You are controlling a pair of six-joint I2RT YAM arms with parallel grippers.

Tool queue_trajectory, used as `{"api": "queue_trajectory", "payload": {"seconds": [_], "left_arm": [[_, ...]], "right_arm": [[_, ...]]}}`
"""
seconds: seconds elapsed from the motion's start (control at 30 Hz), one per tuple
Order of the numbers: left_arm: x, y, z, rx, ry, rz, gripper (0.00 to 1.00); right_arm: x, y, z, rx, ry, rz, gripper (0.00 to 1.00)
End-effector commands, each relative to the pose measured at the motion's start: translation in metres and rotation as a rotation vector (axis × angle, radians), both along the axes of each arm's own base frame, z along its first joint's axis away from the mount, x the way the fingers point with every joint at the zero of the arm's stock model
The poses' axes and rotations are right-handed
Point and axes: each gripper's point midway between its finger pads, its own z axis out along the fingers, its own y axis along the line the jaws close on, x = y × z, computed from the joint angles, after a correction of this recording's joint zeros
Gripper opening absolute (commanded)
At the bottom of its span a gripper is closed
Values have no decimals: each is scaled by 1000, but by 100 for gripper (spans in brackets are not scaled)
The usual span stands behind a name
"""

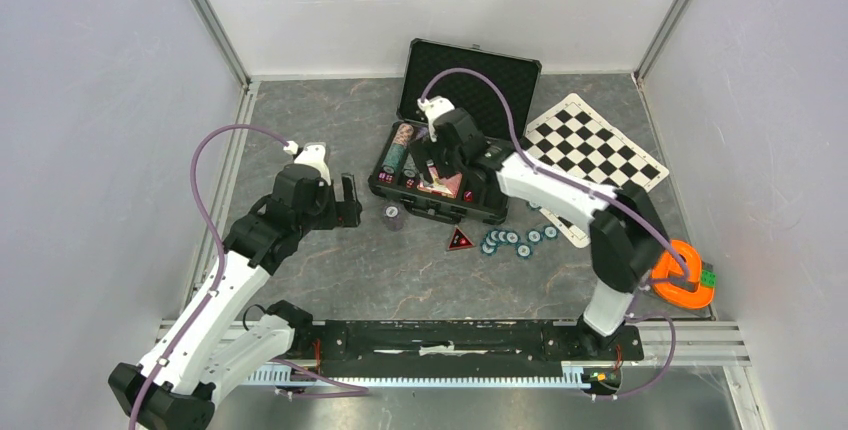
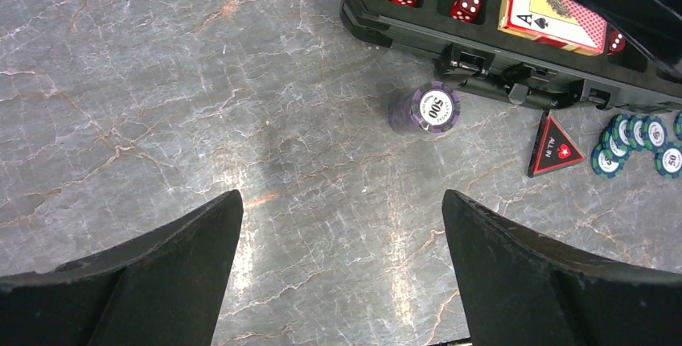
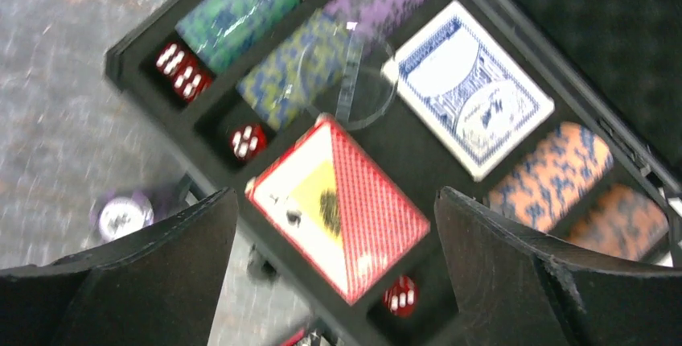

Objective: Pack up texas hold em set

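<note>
The black case [image 1: 470,70] lies open at the back centre, with rows of chips [image 3: 241,8], a blue deck [image 3: 470,88] and red dice [image 3: 183,71] in its foam slots. A red deck [image 3: 346,205] lies straight and flat in its slot. My right gripper [image 3: 334,193] hovers open above it, with neither finger touching it. A purple chip stack [image 2: 430,109] stands on the table just in front of the case. A row of teal chips [image 1: 515,238] lies to the right. My left gripper [image 2: 342,201] is open and empty over bare table, left of the purple stack.
A red-and-black triangular marker [image 1: 460,241] lies in front of the case. The chequered mat [image 1: 590,155] is spread at the back right. An orange piece [image 1: 680,275] sits at the right edge. Grey walls enclose the table.
</note>
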Motion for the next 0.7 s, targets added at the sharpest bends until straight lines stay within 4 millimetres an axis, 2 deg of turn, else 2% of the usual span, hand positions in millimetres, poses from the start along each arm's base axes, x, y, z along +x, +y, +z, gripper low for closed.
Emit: {"api": "queue_trajectory", "payload": {"seconds": [0.0,0.1,0.17,0.3,0.53,0.67], "left_arm": [[4,-7,10,-6,-52,-56,100],[3,-10,11,-19,-51,-70,100],[3,-12,12,-28,-53,-80,100],[1,-18,13,-50,-56,-107,100],[-4,-27,14,-88,-47,-153,100],[-5,-29,18,-105,-67,-164,100]], "right_arm": [[-44,-20,32,4,-59,3,98],[-79,-40,21,21,-39,-85,98],[-100,-45,14,49,-24,-129,98],[-127,-61,1,61,-8,-267,98],[-153,-72,-32,82,54,-484,98],[-158,-71,-51,110,112,-585,98]]}}
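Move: For the right hand, open above the case, the black ALL IN triangle lies about 12 cm back, 6 cm to its right and 10 cm below. The nearest teal chips are some 8 cm right of the triangle, level with it; the red card box is almost directly under the hand, 5 cm down. From the left hand the standing purple chip stack is roughly 6 cm ahead, 10 cm right and 11 cm below; the triangle is 24 cm right, 2 cm ahead. Back and to its right, the right hand sweeps quickly out over the case's front edge towards the ALL IN triangle, about 16 cm back, first rising a little, then sinking past its starting height while swinging some 20 degrees clockwise, fingers still wide open. The open left hand drifts about 2 cm right towards the purple chip stack, turning slightly clockwise. ##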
